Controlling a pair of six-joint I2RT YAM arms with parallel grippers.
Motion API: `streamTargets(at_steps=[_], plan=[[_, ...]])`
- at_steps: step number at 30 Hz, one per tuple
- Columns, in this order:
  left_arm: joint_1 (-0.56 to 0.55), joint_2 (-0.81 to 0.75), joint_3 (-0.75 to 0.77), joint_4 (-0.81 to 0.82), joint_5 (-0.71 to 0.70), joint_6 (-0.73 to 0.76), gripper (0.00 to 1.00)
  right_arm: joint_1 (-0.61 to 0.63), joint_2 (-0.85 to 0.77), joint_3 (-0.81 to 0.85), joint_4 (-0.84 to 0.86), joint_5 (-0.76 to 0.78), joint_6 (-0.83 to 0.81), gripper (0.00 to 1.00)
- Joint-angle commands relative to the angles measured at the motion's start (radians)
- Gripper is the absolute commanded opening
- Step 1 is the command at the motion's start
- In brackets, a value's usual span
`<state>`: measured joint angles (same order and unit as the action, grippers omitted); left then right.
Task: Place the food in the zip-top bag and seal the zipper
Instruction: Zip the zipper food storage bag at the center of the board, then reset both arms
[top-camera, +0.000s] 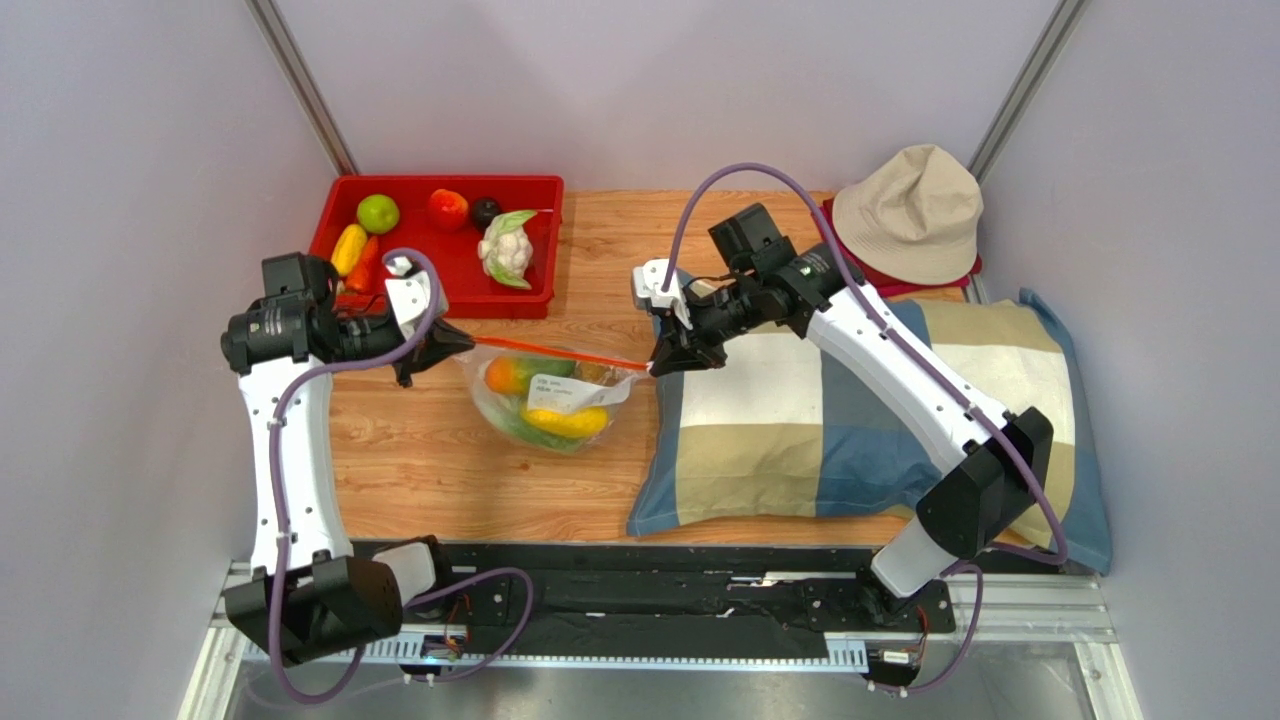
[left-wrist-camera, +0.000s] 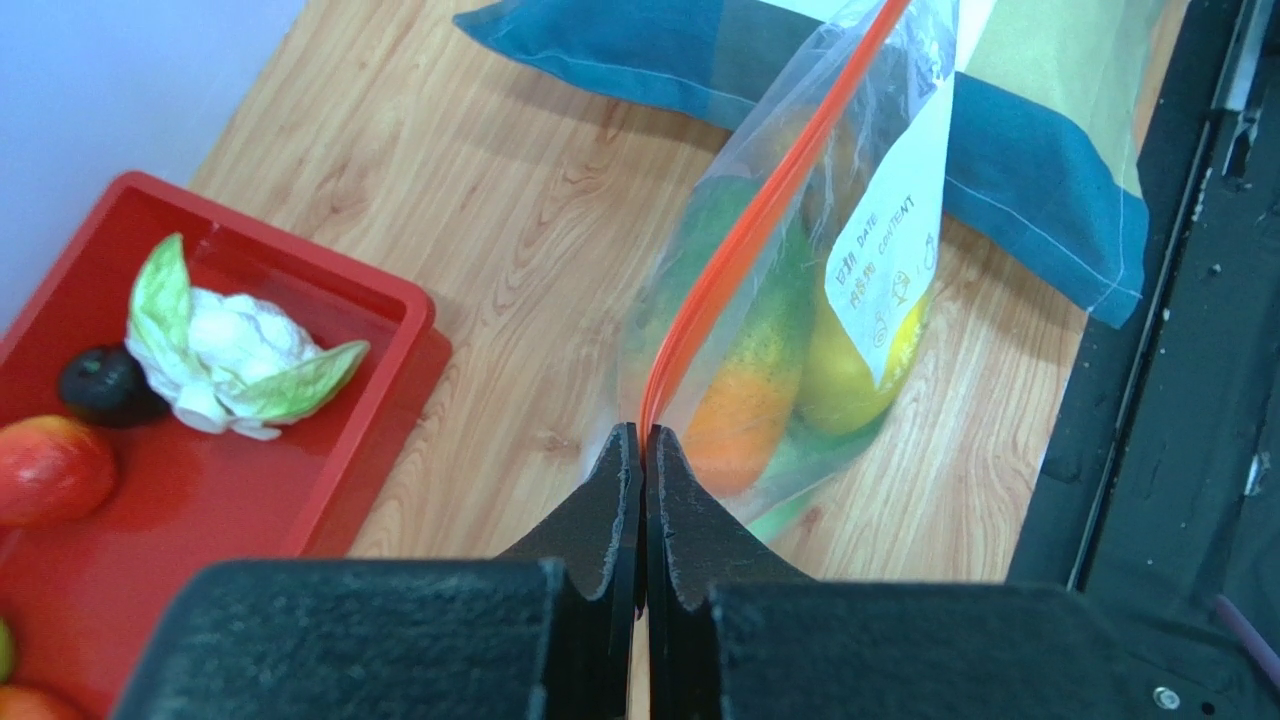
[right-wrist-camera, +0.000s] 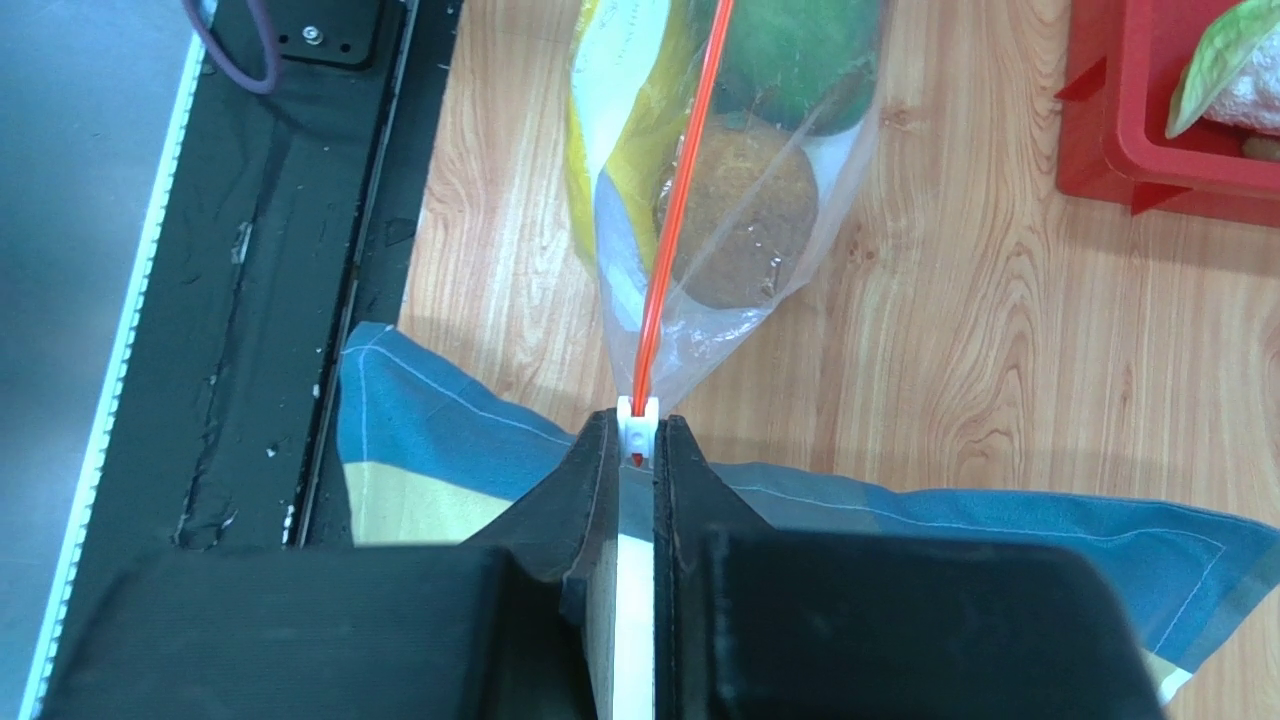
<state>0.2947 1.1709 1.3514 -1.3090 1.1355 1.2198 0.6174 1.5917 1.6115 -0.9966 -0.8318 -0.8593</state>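
The zip-top bag (top-camera: 529, 432) hangs over the wooden table, stretched between my two grippers, with orange, green and yellow food (left-wrist-camera: 747, 408) inside. Its orange-red zipper (top-camera: 564, 354) runs taut from one gripper to the other. My left gripper (left-wrist-camera: 645, 438) is shut on the left end of the zipper strip (left-wrist-camera: 759, 218). At the other end, my right gripper (right-wrist-camera: 642, 428) is shut on the white slider tab (right-wrist-camera: 640, 411), above the pillow's left edge. More food lies in the red tray (top-camera: 451, 306): a cauliflower (top-camera: 508, 248), a green piece, a yellow pepper, a red and a dark one.
A checked pillow (top-camera: 887, 420) covers the right half of the table, its left edge under the right gripper. A beige hat (top-camera: 909, 210) sits at the back right. The black base rail (top-camera: 661, 593) runs along the near edge.
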Motion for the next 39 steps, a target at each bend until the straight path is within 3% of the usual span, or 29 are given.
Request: streamTargets(at_steps=[1, 4, 7, 8, 11, 13, 14, 17, 20, 21, 22, 24, 25, 28, 31, 35, 39], plan=[[0.031, -0.054, 0.051, -0.304, -0.006, 0.173, 0.00, -0.008, 0.019, 0.098, -0.186, -0.029, -0.088, 0.00], [0.031, -0.031, 0.038, -0.340, -0.016, 0.149, 0.00, -0.010, 0.086, 0.148, -0.233, -0.059, -0.116, 0.00], [0.030, 0.006, -0.006, -0.108, -0.043, -0.130, 0.00, -0.011, 0.167, 0.229, -0.203, -0.055, -0.051, 0.00], [0.031, 0.024, -0.035, 0.045, -0.055, -0.270, 0.00, -0.018, 0.236, 0.287, -0.194, -0.050, -0.005, 0.00], [0.029, 0.076, -0.095, 0.302, -0.137, -0.444, 0.00, -0.028, 0.403, 0.445, -0.183, -0.012, 0.057, 0.01], [0.021, 0.120, -0.103, 0.371, -0.209, -0.485, 0.00, -0.030, 0.468, 0.514, -0.165, 0.003, 0.095, 0.02], [0.017, 0.165, -0.095, 0.408, -0.229, -0.521, 0.12, -0.030, 0.520, 0.549, -0.154, 0.008, 0.115, 0.03], [0.017, 0.238, -0.066, 0.456, -0.292, -0.601, 0.32, -0.028, 0.554, 0.597, -0.084, 0.016, 0.204, 0.08], [0.017, 0.260, -0.045, 0.473, -0.333, -0.640, 0.42, -0.028, 0.536, 0.553, -0.005, 0.036, 0.284, 0.14], [0.017, 0.260, -0.040, 0.476, -0.345, -0.651, 0.45, -0.027, 0.512, 0.529, 0.045, 0.051, 0.328, 0.17], [0.017, 0.259, -0.037, 0.478, -0.345, -0.658, 0.49, -0.028, 0.499, 0.490, 0.067, 0.078, 0.350, 0.30], [0.017, 0.251, -0.020, 0.484, -0.339, -0.683, 0.97, -0.030, 0.475, 0.461, 0.131, 0.108, 0.396, 0.44], [0.017, 0.248, -0.011, 0.485, -0.338, -0.698, 0.99, -0.031, 0.458, 0.450, 0.148, 0.129, 0.445, 0.56], [0.015, 0.246, 0.046, 0.488, -0.342, -0.782, 0.99, -0.042, 0.430, 0.456, 0.191, 0.146, 0.532, 0.70], [-0.005, 0.286, 0.171, 0.446, -0.399, -0.876, 0.99, -0.067, 0.412, 0.472, 0.236, 0.157, 0.607, 0.75], [-0.084, 0.393, 0.415, 0.295, -0.447, -0.868, 0.99, -0.132, 0.369, 0.482, 0.309, 0.177, 0.797, 0.76], [-0.164, 0.450, 0.529, 0.294, -0.603, -0.945, 0.99, -0.215, 0.327, 0.447, 0.390, 0.206, 0.954, 0.79]])
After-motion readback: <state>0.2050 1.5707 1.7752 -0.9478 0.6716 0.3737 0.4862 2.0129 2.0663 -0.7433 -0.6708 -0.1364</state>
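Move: Still pinching the bag's closed orange zipper by its ends, the hands hold it raised over the board. The laying spot's middle is roughly 7 cm right and 3 cm back of the left hand, 14 cm below. From there the red tray's middle is about 16 cm right and 19 cm farther out, the cauliflower 4 cm left and 19 cm out. From the right hand, the spot is some 19 cm left, level and 11 cm down; the checked cushion is 35 cm right, 6 cm back. Laying the bag down, both hands first ease back slightly, then carry the zipper about 10 cm forward and 8–10 cm down, drifting left, to the tray's near edge. Both sets of fingers open and let go, left first; then the hands climb away, still going forward over 5 cm, as the wrists swing inward to point more forward, the left counter-clockwise, the right clockwise. ##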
